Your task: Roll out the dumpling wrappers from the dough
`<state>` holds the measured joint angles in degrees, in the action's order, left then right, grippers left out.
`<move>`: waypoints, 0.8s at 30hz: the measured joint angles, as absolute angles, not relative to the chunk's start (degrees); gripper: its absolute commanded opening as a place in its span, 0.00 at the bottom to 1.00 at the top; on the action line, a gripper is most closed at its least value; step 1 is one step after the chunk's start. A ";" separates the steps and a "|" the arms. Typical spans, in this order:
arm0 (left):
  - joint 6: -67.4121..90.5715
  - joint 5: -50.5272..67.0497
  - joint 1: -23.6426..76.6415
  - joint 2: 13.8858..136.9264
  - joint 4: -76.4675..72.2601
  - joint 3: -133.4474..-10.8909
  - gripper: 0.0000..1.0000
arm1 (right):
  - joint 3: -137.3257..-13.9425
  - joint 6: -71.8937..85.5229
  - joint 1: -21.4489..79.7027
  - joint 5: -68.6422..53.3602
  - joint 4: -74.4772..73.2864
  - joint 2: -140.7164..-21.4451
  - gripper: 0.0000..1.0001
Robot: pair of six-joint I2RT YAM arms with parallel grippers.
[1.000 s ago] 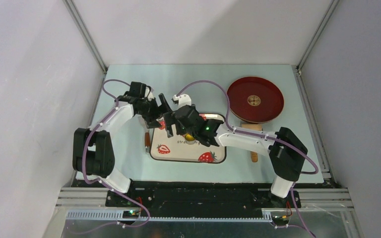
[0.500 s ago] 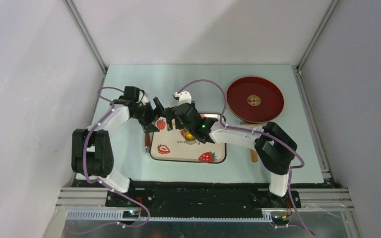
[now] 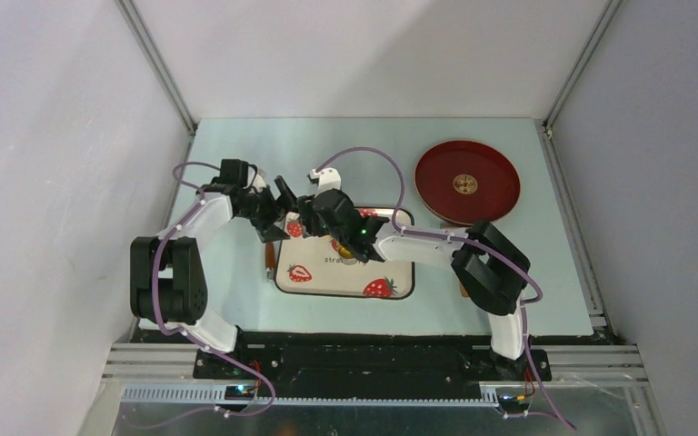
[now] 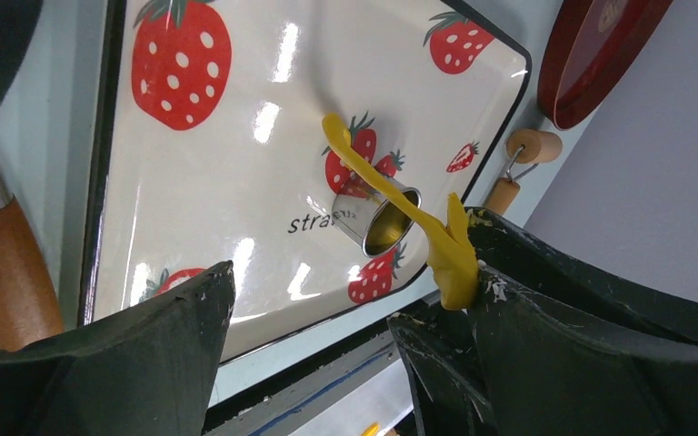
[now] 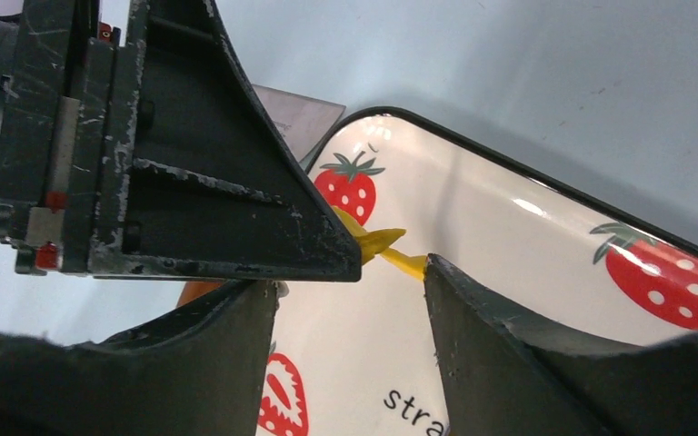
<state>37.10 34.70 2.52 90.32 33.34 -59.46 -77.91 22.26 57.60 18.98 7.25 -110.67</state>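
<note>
The yellow dough (image 4: pixel 391 195) is a thin stretched strip hanging in the air over the strawberry-print tray (image 4: pixel 236 136). Its lower end is stuck to the tip of one finger of my left gripper (image 4: pixel 350 272), which is open. In the right wrist view the dough (image 5: pixel 377 243) runs from that fingertip to the tip of one finger of my right gripper (image 5: pixel 353 272), whose jaws stand apart with nothing between them. Both grippers (image 3: pixel 282 213) (image 3: pixel 314 218) meet over the tray's far left corner. The red plate (image 3: pixel 491 163) is empty.
A small metal ring cutter (image 4: pixel 377 222) stands on the tray beneath the strip. A rolling pin (image 4: pixel 518 168) lies off the tray's right side, partly under the right arm. A brown-handled tool (image 3: pixel 270 259) lies along the tray's left edge. Walls close in the table.
The right arm has swung left and farther back, meeting the left gripper, and its jaws have narrowed. The left gripper has shifted slightly left and stayed open.
</note>
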 measured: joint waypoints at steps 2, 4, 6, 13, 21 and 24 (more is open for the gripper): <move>37.12 34.68 2.26 90.32 32.62 -59.27 0.99 | -79.11 22.39 57.65 18.87 6.92 -111.53 0.57; 37.21 34.63 1.98 90.30 31.73 -59.02 0.99 | -80.38 22.44 57.65 18.72 6.33 -112.40 0.52; 37.45 34.59 1.58 90.15 31.00 -58.70 0.99 | -81.36 22.57 57.69 18.65 5.87 -113.12 0.47; 37.47 36.07 -0.78 87.18 30.48 -56.73 0.98 | -81.93 25.36 57.74 17.96 5.52 -114.21 0.40; 35.00 40.32 -3.18 85.67 33.08 -55.53 0.98 | -80.01 28.23 53.58 15.66 5.58 -114.24 0.41; 33.01 41.89 -3.20 85.06 34.24 -55.40 0.98 | -79.40 29.17 50.98 13.98 5.85 -114.24 0.44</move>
<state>33.01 41.89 -3.20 85.06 34.24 -55.40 -79.40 29.17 50.98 13.98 5.85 -114.24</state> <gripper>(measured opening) 0.985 0.414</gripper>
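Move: The yellow dough clings to the left hand's right finger, its middle about 3 cm right of and 3 cm below that hand. From the right hand it lies some 1 cm right and 3 cm below, level fore and aft, by the fingertips. The metal cutter stands about 10 cm right, 8 cm back and 11 cm below the right hand; the spatula handle lies 7 cm left and 9 cm back. Right fingers narrow, edging left by the dough, then leave about 5 cm forward-right; left hand retreats left, back, up. ##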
